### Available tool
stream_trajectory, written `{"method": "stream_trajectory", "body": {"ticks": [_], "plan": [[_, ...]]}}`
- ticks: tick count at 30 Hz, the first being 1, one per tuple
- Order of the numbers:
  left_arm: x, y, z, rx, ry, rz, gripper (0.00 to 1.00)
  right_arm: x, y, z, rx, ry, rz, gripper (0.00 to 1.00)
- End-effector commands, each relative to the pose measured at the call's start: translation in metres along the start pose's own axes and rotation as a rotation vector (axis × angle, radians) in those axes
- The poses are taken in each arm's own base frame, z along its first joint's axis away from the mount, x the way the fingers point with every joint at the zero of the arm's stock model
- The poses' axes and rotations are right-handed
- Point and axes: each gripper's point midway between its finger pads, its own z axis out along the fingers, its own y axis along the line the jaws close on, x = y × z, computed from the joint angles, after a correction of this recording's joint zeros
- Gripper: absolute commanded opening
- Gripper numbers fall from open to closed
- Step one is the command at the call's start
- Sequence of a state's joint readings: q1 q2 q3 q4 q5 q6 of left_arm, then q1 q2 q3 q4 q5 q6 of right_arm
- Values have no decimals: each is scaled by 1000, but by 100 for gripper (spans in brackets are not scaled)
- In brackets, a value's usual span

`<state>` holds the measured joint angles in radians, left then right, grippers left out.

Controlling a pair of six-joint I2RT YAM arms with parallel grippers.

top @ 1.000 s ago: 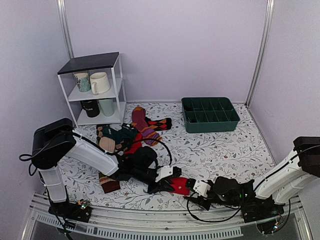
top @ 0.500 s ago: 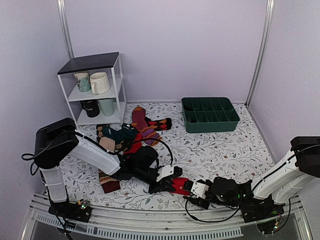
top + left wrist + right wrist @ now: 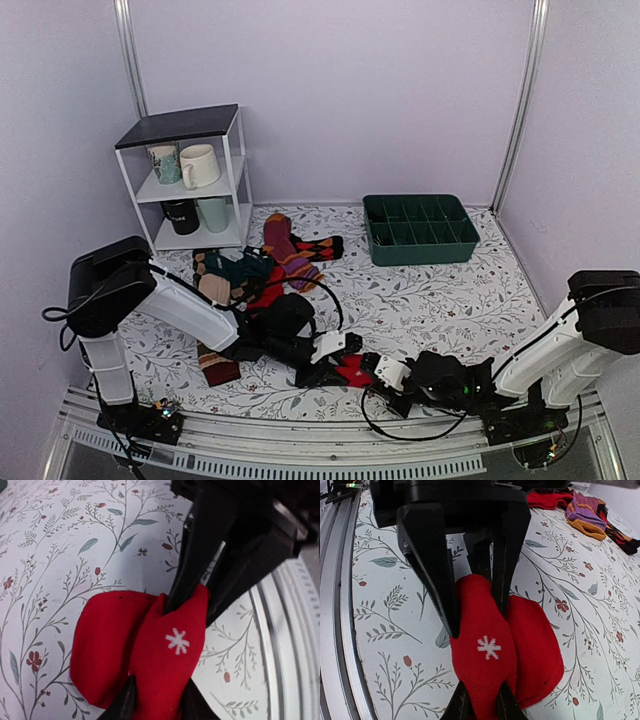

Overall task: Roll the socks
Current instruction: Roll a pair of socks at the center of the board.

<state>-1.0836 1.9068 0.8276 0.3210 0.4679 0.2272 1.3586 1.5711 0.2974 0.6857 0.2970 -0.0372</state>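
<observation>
The socks (image 3: 353, 372) are a bright red folded bundle with a small white snowflake, lying low over the floral cloth near the front edge. My left gripper (image 3: 333, 366) reaches in from the left and my right gripper (image 3: 384, 373) from the right. In the left wrist view the socks (image 3: 167, 645) sit between my left gripper (image 3: 159, 701), whose fingers press both sides. In the right wrist view my right gripper (image 3: 481, 705) pinches the near end of the socks (image 3: 487, 650) into a narrow waist. A second red fold lies beside the gripped one.
A green divided tray (image 3: 420, 228) stands at the back right. A white shelf (image 3: 190, 180) with mugs is at the back left. A pile of other socks (image 3: 262, 262) lies behind the left arm, and a brown striped sock (image 3: 217, 365) lies left. A metal rail (image 3: 300, 455) borders the near edge.
My right gripper has slid left and closed onto the red bundle. My left gripper has eased its squeeze a little and stays on the bundle.
</observation>
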Motion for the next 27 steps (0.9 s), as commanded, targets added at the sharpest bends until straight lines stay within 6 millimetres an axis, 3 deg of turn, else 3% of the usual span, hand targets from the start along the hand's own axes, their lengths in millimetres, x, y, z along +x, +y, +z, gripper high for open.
{"method": "stream_trajectory", "body": {"ticks": [1,5,9,10,13,20,24,27], "plan": [[68,1,-13,-120,227,-79,32,33,9,1,-82,147,134,9],[13,14,-46,-302,31,105,32,48,11,-2,-129,213,245,8],[-23,-4,-75,-359,-132,300,34,55,23,-5,-213,283,339,8],[-28,-8,-80,-369,-167,340,39,56,24,-6,-225,305,372,8],[-30,-15,-85,-373,-207,378,57,62,28,-8,-243,357,425,8],[-20,-16,-58,-329,-164,440,99,75,29,-9,-255,435,506,8],[-23,-10,-50,-334,-139,419,98,77,29,-7,-254,451,512,8],[-30,-8,-60,-411,-191,437,91,78,28,-7,-254,456,513,7]]}}
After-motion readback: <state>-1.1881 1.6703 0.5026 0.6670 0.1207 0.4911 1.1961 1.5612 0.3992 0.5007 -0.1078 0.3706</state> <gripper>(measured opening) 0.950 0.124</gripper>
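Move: The rolled red sock bundle is between the two hands: its middle lies some 3 cm to the right of the left hand, 2 cm farther out and about 1 cm lower. From the right hand it is roughly 3 cm left, 2 cm out and 2 cm down. The flat red sock lies about 15 cm ahead and 18 cm left of the left hand, the brown striped sock some 28 cm left and level with it, both 2 cm lower. The left fingers come free of the red bundle, going on opening until nearly wide, while the right fingers keep their pinch on its right end. The left hand pulls off left about 5 cm and rises, its fingertips swinging forward some 30 degrees, then eases down and slightly back right towards the bundle. The right hand twists about 30 degrees, its fingers swinging from forward-left to left and down, and drifts slightly left. ##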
